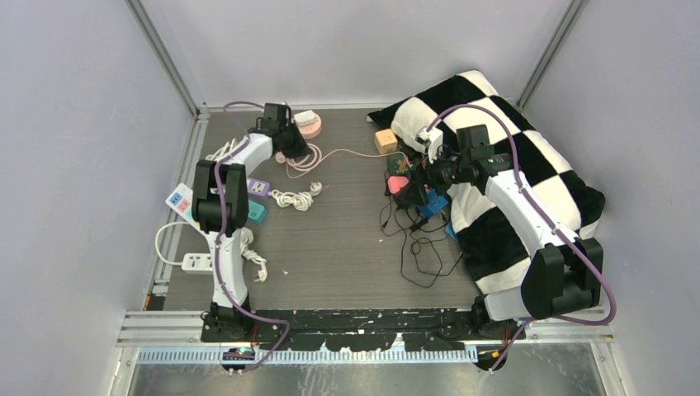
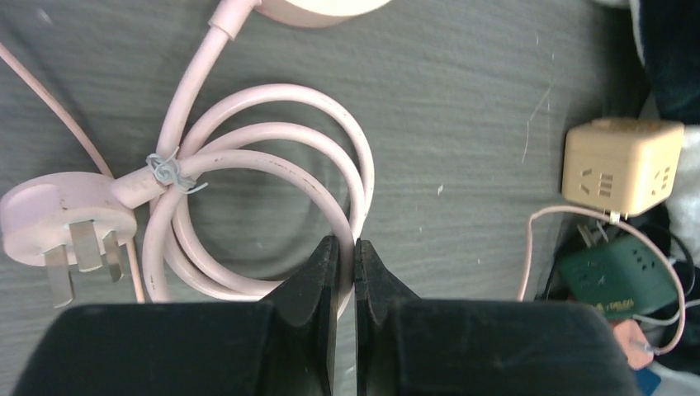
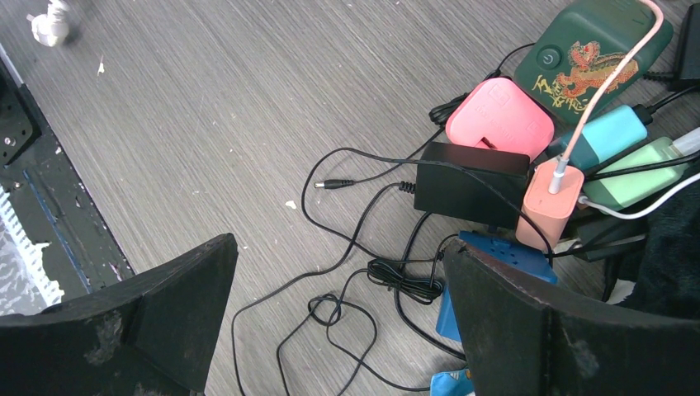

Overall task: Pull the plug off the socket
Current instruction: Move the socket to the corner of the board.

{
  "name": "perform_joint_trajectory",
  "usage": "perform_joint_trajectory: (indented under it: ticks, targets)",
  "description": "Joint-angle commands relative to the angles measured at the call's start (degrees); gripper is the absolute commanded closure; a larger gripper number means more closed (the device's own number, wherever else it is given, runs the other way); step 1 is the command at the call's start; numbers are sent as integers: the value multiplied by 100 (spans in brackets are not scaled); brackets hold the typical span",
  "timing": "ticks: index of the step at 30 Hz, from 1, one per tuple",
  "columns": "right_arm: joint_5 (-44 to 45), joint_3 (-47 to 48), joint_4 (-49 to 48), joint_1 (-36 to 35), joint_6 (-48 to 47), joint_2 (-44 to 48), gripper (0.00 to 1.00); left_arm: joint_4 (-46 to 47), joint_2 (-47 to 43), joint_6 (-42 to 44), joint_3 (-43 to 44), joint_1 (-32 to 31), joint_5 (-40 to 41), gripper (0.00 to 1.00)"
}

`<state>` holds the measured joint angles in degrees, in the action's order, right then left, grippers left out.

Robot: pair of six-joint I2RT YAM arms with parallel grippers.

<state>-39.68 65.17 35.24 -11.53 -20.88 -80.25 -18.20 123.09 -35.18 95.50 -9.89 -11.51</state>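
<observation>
My left gripper (image 2: 347,247) is shut on a loop of the coiled pink cable (image 2: 272,148). That cable runs from a round pink socket unit (image 2: 297,7) to a pink three-pin plug (image 2: 58,223) lying loose on the table with its pins bare. My right gripper (image 3: 338,247) hangs open over black wires, holding nothing. To its right a blue socket strip (image 3: 495,256) carries a black adapter (image 3: 470,177) and a salmon charger plug (image 3: 549,202). A pink plug (image 3: 499,115) and a green socket block (image 3: 598,54) lie behind them.
A beige cube socket (image 2: 623,165) sits beside the cluster. A checkered cushion (image 1: 528,165) fills the right side. White power strips (image 1: 196,262) and a white cable bundle (image 1: 295,198) lie left of centre. Loose black wires (image 1: 421,247) trail toward the front.
</observation>
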Motion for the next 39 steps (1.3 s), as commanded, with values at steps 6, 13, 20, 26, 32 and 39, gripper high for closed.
perform_joint_trajectory:
  ticks: [6,13,20,26,32,39]
  targets:
    - [-120,189,-51,-21,-50,244,0,785,-769,166,-869,-430,-737,100]
    - [-176,180,-44,-46,-46,229,0,962,-945,376,-1322,-771,-1109,100]
    - [-179,172,-45,-64,-44,216,0,1273,-1185,417,-2025,-1073,-1407,100]
    - [-166,172,-46,-77,-39,186,0,1752,-1669,404,-2878,-1321,-1422,100]
    - [-179,162,-51,-106,-50,144,1,2167,-2235,397,-3722,-1570,-1330,100]
    - [-194,149,-47,-134,-69,134,0,2537,-2701,363,-4638,-1782,-1161,100]
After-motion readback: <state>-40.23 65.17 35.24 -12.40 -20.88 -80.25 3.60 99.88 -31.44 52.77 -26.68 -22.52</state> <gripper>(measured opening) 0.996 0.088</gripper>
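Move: Held in my left hand, the pink cable coil is bound for the bare middle of the board, about 20 cm back, 11 cm right and 6 cm below. The pink socket with the white plug on it lies some 8 cm ahead and 2 cm right; the white cord bundle 16 cm back, 2 cm left; the yellow cube 3 cm ahead, 25 cm right. From my right hand that bare patch is roughly 19 cm left, 2 cm ahead and 16 cm below. Keeping the coiled pink cable pinched in my nearly shut left fingers, I carry it diagonally back and right at first, then mostly straight back towards my base, about 20 cm back and 11 cm right in all, so the pink socket trails along by its cable. I sink only slightly and swing the wrist some 25 degrees clockwise on the way. ##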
